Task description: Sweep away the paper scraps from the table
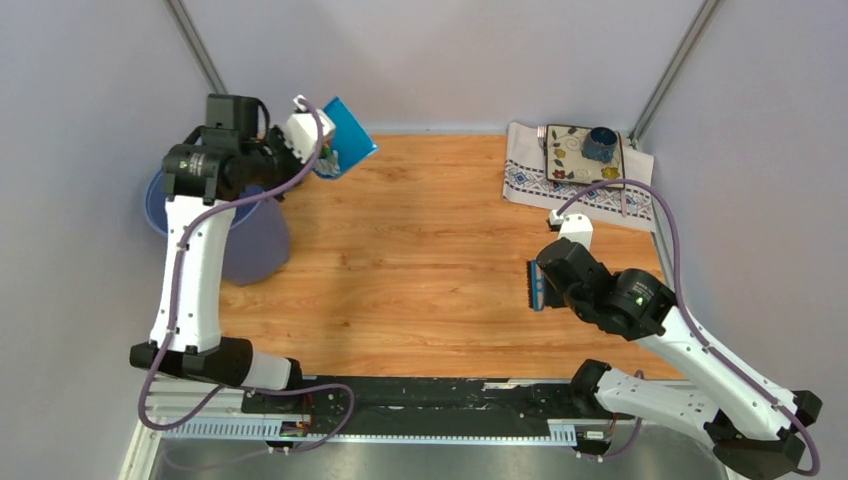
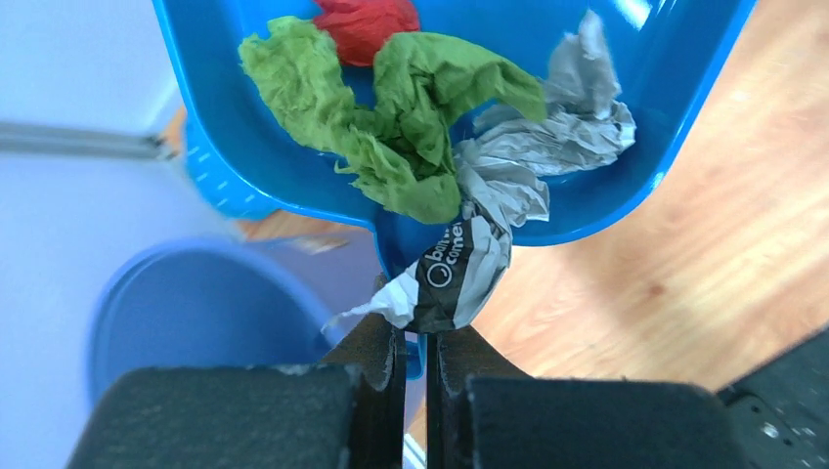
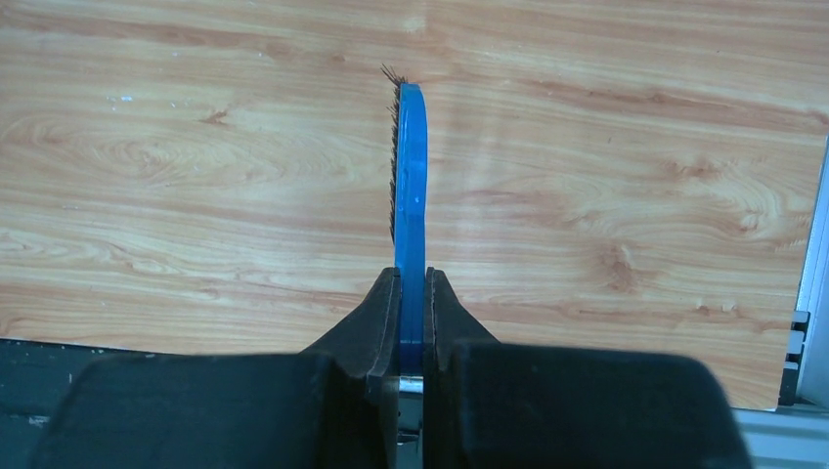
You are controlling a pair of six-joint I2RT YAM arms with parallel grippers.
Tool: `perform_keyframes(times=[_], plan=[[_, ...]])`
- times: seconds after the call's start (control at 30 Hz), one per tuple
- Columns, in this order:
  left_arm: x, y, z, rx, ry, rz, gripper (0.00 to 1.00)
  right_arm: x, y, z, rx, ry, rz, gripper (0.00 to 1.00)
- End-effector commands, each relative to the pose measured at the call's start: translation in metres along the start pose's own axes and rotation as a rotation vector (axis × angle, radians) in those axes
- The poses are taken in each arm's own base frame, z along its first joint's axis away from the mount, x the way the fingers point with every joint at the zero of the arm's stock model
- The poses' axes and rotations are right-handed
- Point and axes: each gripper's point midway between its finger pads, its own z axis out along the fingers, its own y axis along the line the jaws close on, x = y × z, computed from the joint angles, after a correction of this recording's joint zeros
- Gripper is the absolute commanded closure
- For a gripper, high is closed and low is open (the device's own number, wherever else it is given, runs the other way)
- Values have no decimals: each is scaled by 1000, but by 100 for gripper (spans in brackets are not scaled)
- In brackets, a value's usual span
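Observation:
My left gripper [image 2: 415,342] is shut on the handle of a blue dustpan [image 2: 225,147], held up at the table's far left corner beside the blue bin [image 2: 186,313]. Paper scraps lie in the pan: a green one [image 2: 391,127], a red one [image 2: 367,24] and a white-grey one [image 2: 577,127]. A dark printed scrap [image 2: 455,274] hangs at the pan's handle end, right at my fingertips. In the top view the dustpan [image 1: 345,135] is tilted to the right of the bin [image 1: 255,240]. My right gripper [image 3: 412,283] is shut on a blue brush [image 3: 411,195], held over the wooden table [image 3: 196,147] at the right.
A patterned white cloth [image 1: 530,180] lies at the back right corner with a decorated mat and a blue cup [image 1: 600,143] on it. Grey walls border the board. A black metal rail [image 1: 430,395] runs along the near edge between the arm bases.

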Motion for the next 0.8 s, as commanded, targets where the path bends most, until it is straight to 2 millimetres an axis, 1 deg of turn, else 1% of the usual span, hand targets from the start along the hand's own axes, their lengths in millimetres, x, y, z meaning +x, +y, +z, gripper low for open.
perform_keyframes(times=[0.0, 0.03, 0.07, 0.1, 0.17, 0.2, 0.23, 0.3, 0.33, 0.4, 0.43, 0.47, 0.5, 0.53, 0.6, 0.63, 0.7, 0.77], plan=[[33, 43, -41, -142, 88, -29, 100, -1, 6, 3, -34, -10, 14, 100], [40, 56, -47, -178, 101, -32, 100, -1, 5, 3, -32, -11, 14, 100], [47, 65, -53, -206, 109, -42, 100, -1, 6, 2, -37, -10, 13, 100], [64, 82, -65, -264, 133, -89, 100, -1, 6, 3, -37, -11, 15, 100], [79, 104, -77, -332, 153, -98, 100, -2, 6, 2, -40, -14, 17, 100], [96, 117, -88, -385, 187, -135, 100, -2, 6, 3, -41, -12, 15, 100], [105, 128, -97, -435, 223, -124, 100, -2, 7, 3, -44, -11, 15, 100], [122, 141, -113, -510, 270, -132, 100, -2, 9, 4, -49, -9, 11, 100], [132, 149, -123, -581, 322, -103, 100, -2, 9, 5, -47, -9, 10, 100], [139, 154, -131, -650, 362, -56, 100, -3, 10, 6, -51, -11, 9, 100], [133, 163, -152, -756, 374, 11, 100, -2, 11, 7, -53, -10, 6, 100], [154, 162, -150, -769, 461, 16, 100, -1, 13, 8, -59, -6, 4, 100], [159, 163, -155, -791, 498, 46, 100, -3, 15, 9, -65, -11, 3, 100], [169, 164, -163, -827, 580, 99, 100, -2, 16, 11, -67, -6, -4, 100], [179, 166, -168, -856, 657, 156, 100, -3, 20, 13, -76, -3, -4, 100], [186, 167, -173, -888, 724, 222, 100, -2, 21, 14, -76, 3, -11, 100], [192, 170, -176, -920, 784, 291, 100, -4, 24, 16, -81, 3, -14, 100], [196, 175, -184, -986, 875, 392, 100, -6, 28, 17, -92, 7, -17, 100]])
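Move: The purple bin is the target: from the left hand, which already holds the loaded dustpan by its handle, the bin's middle lies about 17 cm to the left, 3 cm back and 17 cm below. The blue plate beyond it lies some 18 cm ahead of the left hand, 7 cm to its left and 31 cm below. From the right hand, the bin is roughly 72 cm to the left, 10 cm ahead and slightly lower. Swing the left gripper some 28 cm left at bin-clearing height, carrying the dustpan over the bin's mouth until the hand is beyond the mouth's middle, and ease back about 5 cm late on. Keep the fingers shut on the handle; turn the hand counter-clockwise first, then roll its left side up, about 50 degrees of turn in all, tipping the pan towards the bin. ##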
